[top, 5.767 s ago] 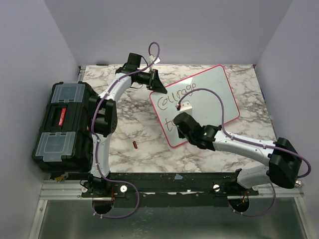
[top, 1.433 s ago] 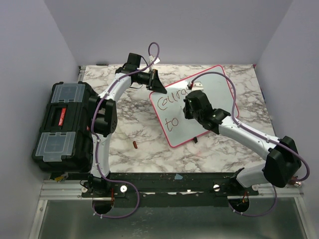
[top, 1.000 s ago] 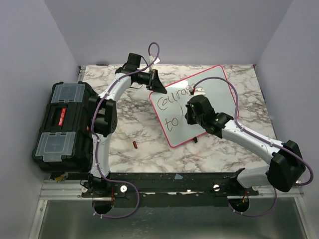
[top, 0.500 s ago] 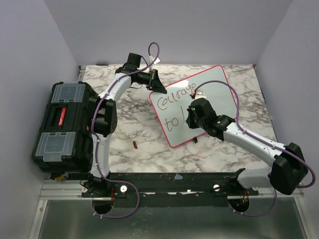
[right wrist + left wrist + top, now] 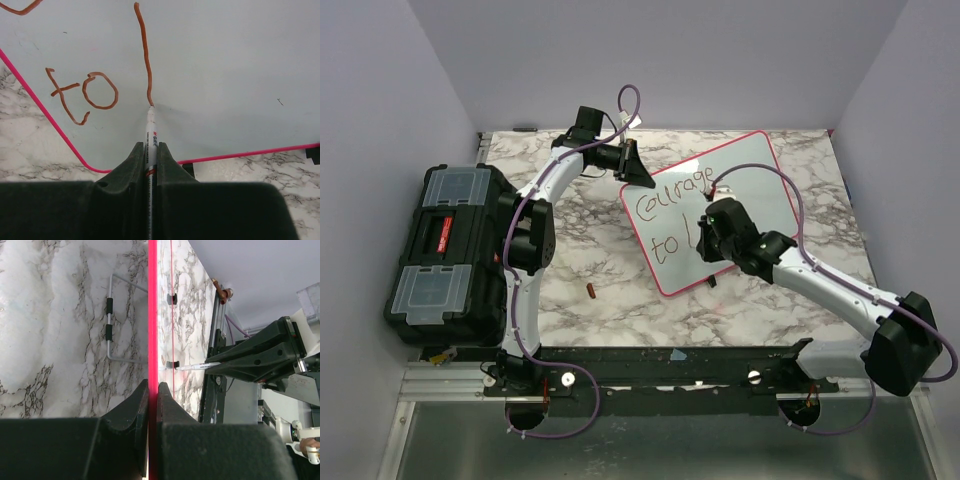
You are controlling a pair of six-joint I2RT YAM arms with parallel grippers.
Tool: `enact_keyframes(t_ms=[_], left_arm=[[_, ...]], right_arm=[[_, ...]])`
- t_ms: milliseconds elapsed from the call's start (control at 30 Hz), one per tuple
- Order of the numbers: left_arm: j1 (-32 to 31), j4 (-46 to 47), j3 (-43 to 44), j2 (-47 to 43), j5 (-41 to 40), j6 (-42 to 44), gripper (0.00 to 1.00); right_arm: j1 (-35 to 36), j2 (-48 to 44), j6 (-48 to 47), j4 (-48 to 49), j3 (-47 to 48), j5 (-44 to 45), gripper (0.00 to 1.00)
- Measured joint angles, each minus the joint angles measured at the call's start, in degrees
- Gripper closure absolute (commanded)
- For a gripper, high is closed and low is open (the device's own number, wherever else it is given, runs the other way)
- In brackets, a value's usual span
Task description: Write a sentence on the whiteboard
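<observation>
The whiteboard (image 5: 750, 180), white with a pink rim, lies tilted on the marble table. Its sentence (image 5: 670, 195) reads "Courage" above "to", with a fresh vertical stroke after "to" (image 5: 146, 55). My left gripper (image 5: 642, 178) is shut on the board's far-left rim (image 5: 152, 315). My right gripper (image 5: 705, 232) is shut on a white marker (image 5: 150, 131), its tip touching the board at the bottom of the stroke. The words "to" (image 5: 82, 92) show in the right wrist view.
A black toolbox (image 5: 445, 255) stands at the table's left edge. A small red marker cap (image 5: 590, 291) lies on the marble near the board's lower left corner. A wire stand (image 5: 112, 320) shows under the board.
My right gripper has moved a little to the right along the second line and drawn a vertical stroke after "to". The left gripper has held still on the rim.
</observation>
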Motion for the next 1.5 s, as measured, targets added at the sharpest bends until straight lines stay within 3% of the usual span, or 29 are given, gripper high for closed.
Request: enact_keyframes(t_ms=[533, 1500], left_arm=[[0.0, 0.0, 0.0, 0.0, 0.0, 0.0, 1.0], [0.0, 0.1, -0.1, 0.0, -0.1, -0.2, 1.0]], right_arm=[[-0.1, 3.2, -0.7, 3.5, 5.1, 2.8, 0.99], [-0.1, 5.4, -1.6, 4.3, 5.3, 10.4, 0.99]])
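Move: My right hand holds the marker with its tip at the foot of a fresh upright stroke. The spot halfway up that stroke is about 8 cm ahead, 3 cm left and 2 cm below my fingers; the stroke's top is 12 cm ahead, 4 cm left, level. "to" lies 4 cm ahead, 9 cm left, 3 cm below; "courage" 16 cm ahead, 7 cm left, 3 cm above. From my left hand the halfway spot is 12 cm back, 10 cm right, 7 cm below. I lift the marker off the stroke's foot and carry it forward and up about 4 cm, drifting slightly left, then lower it onto the middle of the stroke. From there I draw an arch, a little farther up the board and then roughly 2 cm right, just easing back at its end, the wrist turning some 10 degrees, partly clockwise. My left hand keeps its grip on the board's edge. ##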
